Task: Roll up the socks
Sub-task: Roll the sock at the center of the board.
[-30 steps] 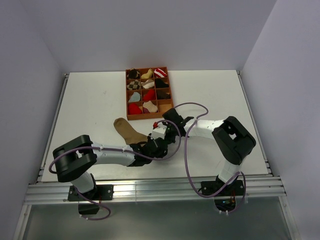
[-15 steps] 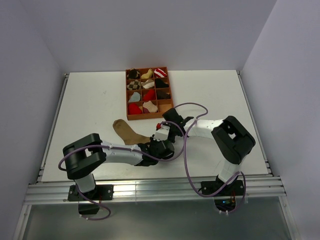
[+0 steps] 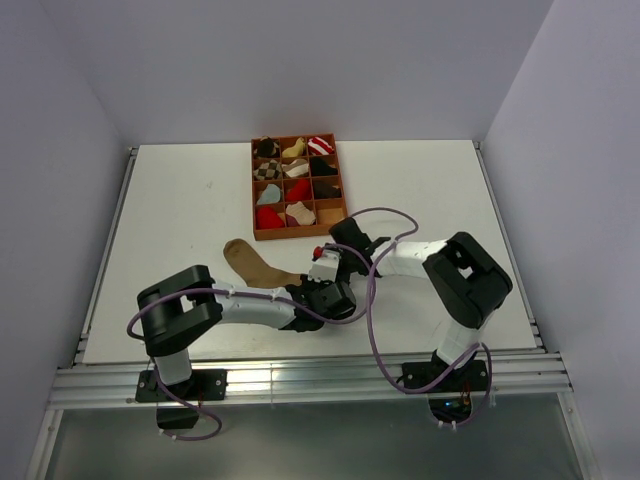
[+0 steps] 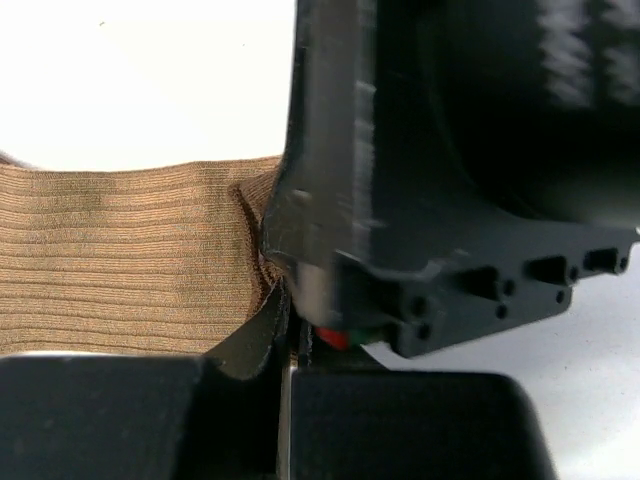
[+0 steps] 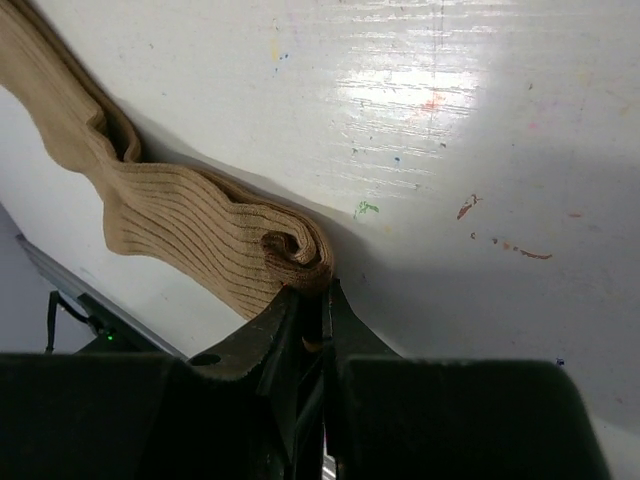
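A plain brown ribbed sock [image 3: 250,262] lies on the white table, its toe toward the left and its other end under both wrists. In the right wrist view that end is curled into a small roll [image 5: 292,250], and my right gripper [image 5: 322,300] is shut on it. My left gripper [image 4: 290,345] is shut too, with a fold at the edge of the brown sock [image 4: 120,260] pinched between its tips. The right gripper's black body [image 4: 450,170] sits just behind it and to the right. From above, the left gripper [image 3: 330,296] and right gripper [image 3: 319,277] almost touch.
A brown wooden tray [image 3: 298,236] with a grid of compartments stands just behind the grippers; it holds several small sock bundles. The white table [image 3: 180,220] ends in a raised metal rail at the near edge. Purple cables loop around both arms.
My left gripper has slid right along the sock up to the right gripper and closed on the fabric. The right gripper has kept its hold. The sock's toe has shifted slightly left.
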Controlling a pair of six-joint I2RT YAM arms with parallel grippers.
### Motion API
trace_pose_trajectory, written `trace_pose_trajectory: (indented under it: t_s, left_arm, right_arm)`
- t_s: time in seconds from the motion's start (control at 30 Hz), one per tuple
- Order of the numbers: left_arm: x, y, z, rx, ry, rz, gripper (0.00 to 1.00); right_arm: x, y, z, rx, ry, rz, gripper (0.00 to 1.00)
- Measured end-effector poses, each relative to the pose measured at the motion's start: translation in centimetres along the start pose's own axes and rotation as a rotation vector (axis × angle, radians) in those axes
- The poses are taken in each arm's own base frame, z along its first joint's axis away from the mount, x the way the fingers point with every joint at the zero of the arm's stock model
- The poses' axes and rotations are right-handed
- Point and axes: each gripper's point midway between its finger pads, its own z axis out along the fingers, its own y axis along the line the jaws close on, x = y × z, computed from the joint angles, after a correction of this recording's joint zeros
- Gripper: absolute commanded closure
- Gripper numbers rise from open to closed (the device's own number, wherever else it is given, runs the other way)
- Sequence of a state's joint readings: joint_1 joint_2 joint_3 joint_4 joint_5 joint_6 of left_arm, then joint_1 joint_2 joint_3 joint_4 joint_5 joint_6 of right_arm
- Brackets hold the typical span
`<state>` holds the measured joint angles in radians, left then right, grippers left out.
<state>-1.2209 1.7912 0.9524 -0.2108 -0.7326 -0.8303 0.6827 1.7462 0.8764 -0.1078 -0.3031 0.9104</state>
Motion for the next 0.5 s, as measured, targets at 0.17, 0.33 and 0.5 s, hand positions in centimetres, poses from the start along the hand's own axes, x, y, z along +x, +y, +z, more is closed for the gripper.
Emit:
trace_pose_trajectory:
  t_s: [0.17,0.33,0.5]
  left_arm:
    - [0.0,-0.1,-0.2,0.025,0.007,-0.02,1.0]
    - [0.3,0.4,-1.1,0.148,0.072,-0.116,0.99]
    - [0.4,1.8,-1.2,0.269,0.146,-0.256,1.0]
  right_arm:
    - [0.1,0.1,-0.3,-0.092,-0.04,-0.004,0.86]
    - [0.8,0.6,-1.3,-0.171,-0.059,-0.006,0.63]
    - [-0.4,3.1,-3.7,-0.304,-0.146,-0.03,0.51]
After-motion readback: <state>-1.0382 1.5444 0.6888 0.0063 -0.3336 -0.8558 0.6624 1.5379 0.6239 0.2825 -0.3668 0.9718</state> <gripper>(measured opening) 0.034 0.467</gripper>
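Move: The sock's rolled end is pinched by both hands just above the board, about 1 cm ahead of the left hand point and roughly 1 cm to the left of the right one. From the left hand, the flat toe end lies some 16 cm to the left and 7 cm ahead, 1 cm lower. The divided box's middle is about 22 cm ahead of the left hand and 4 cm to its left, at about hand height. The right fingers open and come free of the sock's rolled end, that hand easing back barely a centimetre before lifting about 5 cm clear and tilting some 20 degrees. The left fingers stay shut on the rolled edge while this hand draws it about 2 cm left, slightly back, rolling its left side down some 20 degrees and tipping its fingers further down. ##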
